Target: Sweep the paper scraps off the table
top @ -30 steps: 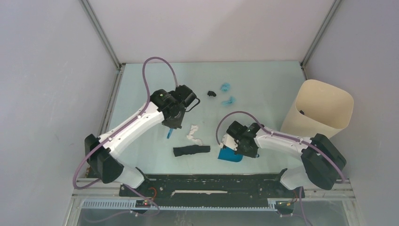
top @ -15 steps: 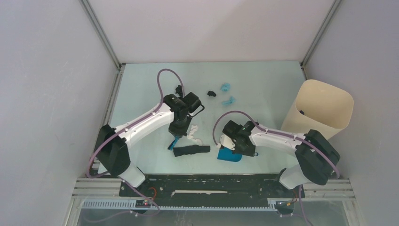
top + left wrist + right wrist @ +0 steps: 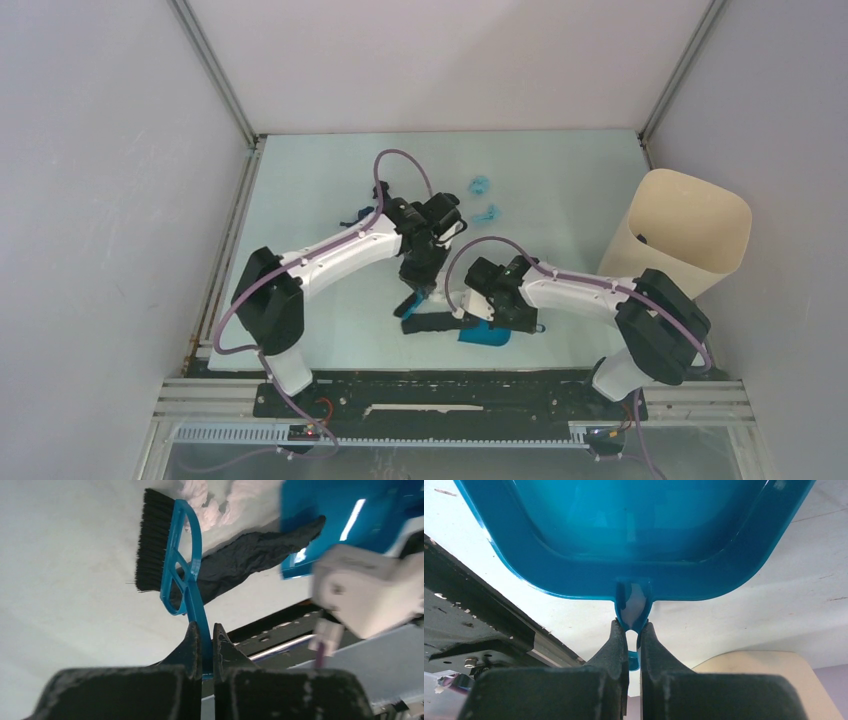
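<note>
My left gripper (image 3: 204, 630) is shut on the handle of the blue hand brush (image 3: 176, 560), bristles down on the table (image 3: 300, 180). A long black paper scrap (image 3: 240, 560) lies just right of the brush, its far end on the lip of the blue dustpan (image 3: 340, 515), with white scraps (image 3: 215, 505) beside it. From above, the brush (image 3: 410, 303) and black scrap (image 3: 435, 322) sit left of the dustpan (image 3: 485, 336). My right gripper (image 3: 633, 630) is shut on the dustpan's handle tab (image 3: 634, 602). Two light blue scraps (image 3: 479, 184) lie farther back.
A tall beige bin (image 3: 685, 235) stands at the right edge of the table, also behind the dustpan (image 3: 749, 675). Dark scraps lie behind the left arm. The black rail (image 3: 450, 390) runs along the near edge.
My left arm has swung right and nearer with the brush, pushing the white and black scraps up to the dustpan. The right arm has kept the dustpan almost in place.
</note>
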Motion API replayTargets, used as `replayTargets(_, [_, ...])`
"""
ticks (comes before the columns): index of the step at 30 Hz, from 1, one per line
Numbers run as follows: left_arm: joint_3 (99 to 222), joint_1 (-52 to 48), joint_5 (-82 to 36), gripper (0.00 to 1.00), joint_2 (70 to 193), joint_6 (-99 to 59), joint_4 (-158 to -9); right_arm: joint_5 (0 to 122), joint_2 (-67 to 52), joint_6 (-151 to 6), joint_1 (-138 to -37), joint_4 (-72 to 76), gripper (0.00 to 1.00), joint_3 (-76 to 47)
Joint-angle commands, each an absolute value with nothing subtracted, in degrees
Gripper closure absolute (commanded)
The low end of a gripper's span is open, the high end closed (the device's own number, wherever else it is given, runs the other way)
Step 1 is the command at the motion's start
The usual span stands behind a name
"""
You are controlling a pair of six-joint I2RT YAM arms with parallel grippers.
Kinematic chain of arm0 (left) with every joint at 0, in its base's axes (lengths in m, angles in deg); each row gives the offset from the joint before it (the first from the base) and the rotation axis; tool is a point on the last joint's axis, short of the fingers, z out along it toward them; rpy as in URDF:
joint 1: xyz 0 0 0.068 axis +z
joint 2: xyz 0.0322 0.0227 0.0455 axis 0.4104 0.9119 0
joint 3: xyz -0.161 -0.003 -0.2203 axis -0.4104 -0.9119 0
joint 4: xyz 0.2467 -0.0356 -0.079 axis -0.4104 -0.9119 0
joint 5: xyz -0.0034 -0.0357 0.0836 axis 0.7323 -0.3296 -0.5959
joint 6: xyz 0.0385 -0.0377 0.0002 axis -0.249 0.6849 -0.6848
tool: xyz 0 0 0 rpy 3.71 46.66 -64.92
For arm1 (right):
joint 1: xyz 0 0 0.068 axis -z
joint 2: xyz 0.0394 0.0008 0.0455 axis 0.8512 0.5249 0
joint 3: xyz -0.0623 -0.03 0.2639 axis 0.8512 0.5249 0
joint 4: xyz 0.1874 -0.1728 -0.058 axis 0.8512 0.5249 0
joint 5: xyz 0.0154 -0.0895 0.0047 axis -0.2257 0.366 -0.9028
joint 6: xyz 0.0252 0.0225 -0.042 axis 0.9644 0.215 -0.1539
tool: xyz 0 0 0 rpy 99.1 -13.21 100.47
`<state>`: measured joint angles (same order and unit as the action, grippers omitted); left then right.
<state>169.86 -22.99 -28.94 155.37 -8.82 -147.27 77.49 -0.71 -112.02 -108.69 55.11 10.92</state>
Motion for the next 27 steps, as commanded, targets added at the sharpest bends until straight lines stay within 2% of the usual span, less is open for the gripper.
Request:
replayTargets(1, [174.0, -25.3, -17.7, 1.0, 157.2, -6.3, -139.4, 77.0, 0.1, -111.5, -109.8, 56.1, 1.0, 9.2])
replayTargets(12, [176.0, -26.1, -11.1, 1.0, 151.4, -3.2, -137.1, 75.0, -1.1, -111.0, -109.3, 55.6, 1.0, 9.2])
replayTargets(20, [177.5, -25.0, -17.3, 1.0, 146.3, -6.2, -144.2, 75.1, -3.9, -111.4, -107.5, 56.3, 1.0, 10.9])
replayTargets(27, [183.8, -24.6, -33.6, 1.0, 146.2, -11.4, -154.1, 74.2, -6.1, -110.9, -104.9, 56.5, 1.0, 13.9])
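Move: The left hand holds the brush upright by its handle. The dark paper strip it sweeps has its middle about 3 cm to this hand's right, 3 cm back and 9 cm below. The white scraps lie some 5 cm right and 2 cm ahead, and the dustpan's tray 12 cm right and 5 cm back. From the right hand, which holds the dustpan, the strip lies about 15 cm left, 1 cm ahead and slightly lower. Rightward and slightly up, the left hand carries on its sweep for about 7 cm, driving the bristles against the dark strip and white scraps into the dustpan while the fingertips swing some 15 degrees to the right. It then lifts steeply, easing back left, and takes the brush clear of them, grip unchanged. The right hand keeps the dustpan nearly still against the sweep. ##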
